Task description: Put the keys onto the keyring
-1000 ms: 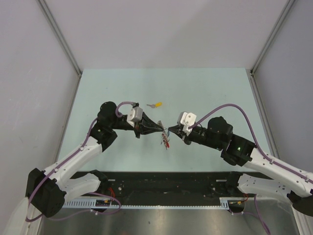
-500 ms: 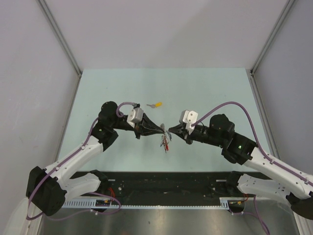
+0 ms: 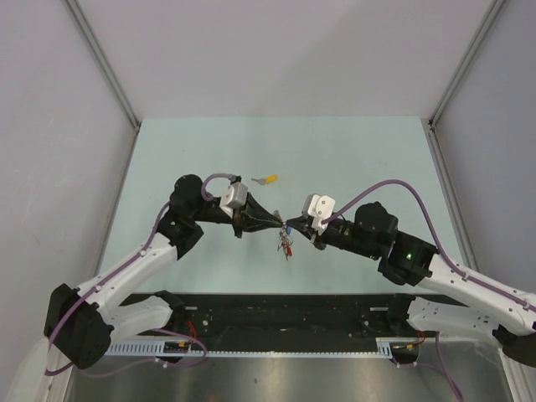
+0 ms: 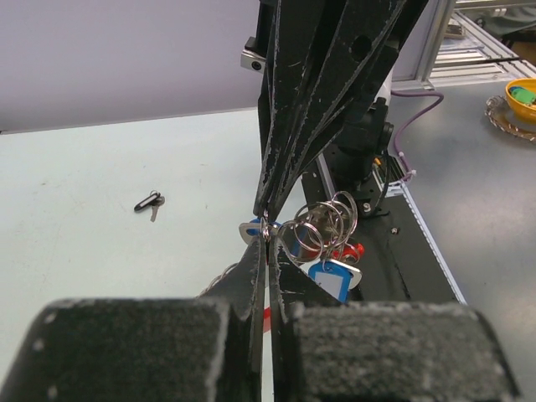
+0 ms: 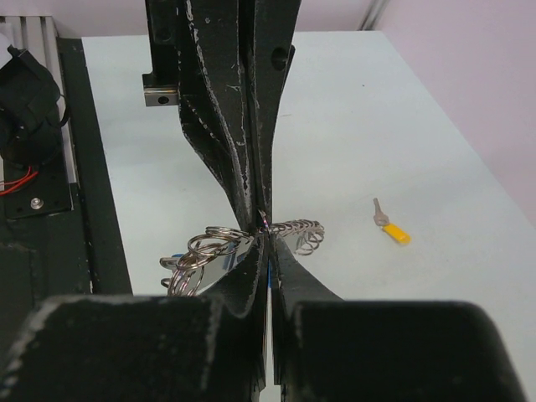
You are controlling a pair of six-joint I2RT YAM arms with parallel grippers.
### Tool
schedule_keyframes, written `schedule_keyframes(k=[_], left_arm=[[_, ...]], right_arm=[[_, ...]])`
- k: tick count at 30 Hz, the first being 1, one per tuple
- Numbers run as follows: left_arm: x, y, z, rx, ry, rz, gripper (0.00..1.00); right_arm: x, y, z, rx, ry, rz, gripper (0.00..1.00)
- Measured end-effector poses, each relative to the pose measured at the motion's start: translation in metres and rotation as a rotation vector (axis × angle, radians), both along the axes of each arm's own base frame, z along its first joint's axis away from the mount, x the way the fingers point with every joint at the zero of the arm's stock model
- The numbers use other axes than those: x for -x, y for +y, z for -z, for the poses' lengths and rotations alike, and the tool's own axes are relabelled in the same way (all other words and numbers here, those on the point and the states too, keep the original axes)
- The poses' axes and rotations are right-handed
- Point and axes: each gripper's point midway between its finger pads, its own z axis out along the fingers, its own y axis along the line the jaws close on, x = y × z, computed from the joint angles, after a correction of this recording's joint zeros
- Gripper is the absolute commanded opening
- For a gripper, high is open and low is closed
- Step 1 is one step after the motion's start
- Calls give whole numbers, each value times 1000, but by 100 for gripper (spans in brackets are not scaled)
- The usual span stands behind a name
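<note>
My left gripper [image 3: 278,222] and right gripper [image 3: 290,228] meet tip to tip above the table's middle, both shut. In the left wrist view my left gripper [image 4: 266,243] pinches a small silver ring of the keyring [image 4: 265,227], with a strip of red showing behind its fingers. A blue-capped key [image 4: 249,228] sits right at that ring, under the right gripper's tips. In the right wrist view my right gripper [image 5: 266,239] is shut with blue showing between its fingers. A silver chain [image 5: 303,231] and several silver rings [image 5: 205,249] hang beside the tips.
A yellow-capped key [image 3: 268,179] lies alone on the pale green table [image 3: 360,159], behind the grippers. It is also in the right wrist view [image 5: 390,228]. A small black ring with a key [image 4: 149,201] lies on the table at the left. A blue tag [image 4: 332,279] and red pieces [image 4: 353,251] hang in the bunch.
The right wrist has shifted slightly. Both grippers stay shut tip to tip, and the bunch still hangs between them.
</note>
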Motion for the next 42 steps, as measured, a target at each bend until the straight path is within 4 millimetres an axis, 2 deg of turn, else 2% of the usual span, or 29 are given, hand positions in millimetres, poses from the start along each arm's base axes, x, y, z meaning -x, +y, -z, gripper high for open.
schedule_keyframes(k=[15, 22, 31, 36, 42], left_arm=[[-3, 0, -5, 55, -13, -33, 0], [6, 1, -12, 84, -12, -6, 0], [11, 3, -23, 119, -29, 3, 0], [11, 7, -20, 99, -33, -29, 0], [12, 19, -12, 47, -30, -123, 0]], right_arm=[[-15, -10, 3, -23, 72, 42, 0], [-36, -26, 4, -46, 120, 110, 0], [-34, -20, 12, -42, 174, 89, 0], [-46, -24, 35, 7, 240, 168, 0], [-67, -45, 93, 131, 428, 385, 0]])
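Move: The keyring hangs from the left fingers right at the right fingertips: its middle is about 1 cm left of the right hand, 2 cm back and 4 cm below. From that hand the yellow key lies on the table some 23 cm ahead, 5 cm left, the black key about 12 cm ahead and 24 cm right, both roughly 20 cm down. From the left hand, the blue key in the right fingers is about 1 cm right, level fore and aft, 2 cm below. The right hand, still pinching the blue key by its small ring, draws away from the keyring forward and to its right by some 4 cm, hovers briefly, then sinks fast towards the open table while still going forward and right, ending about 9 cm lower as its fingers tip down and swing clockwise, some 20 to 25 degrees each. The left hand stays shut on the keyring, lifting it about 2 cm and easing back slightly, then shifting some 2 cm to the left while sinking a little. ##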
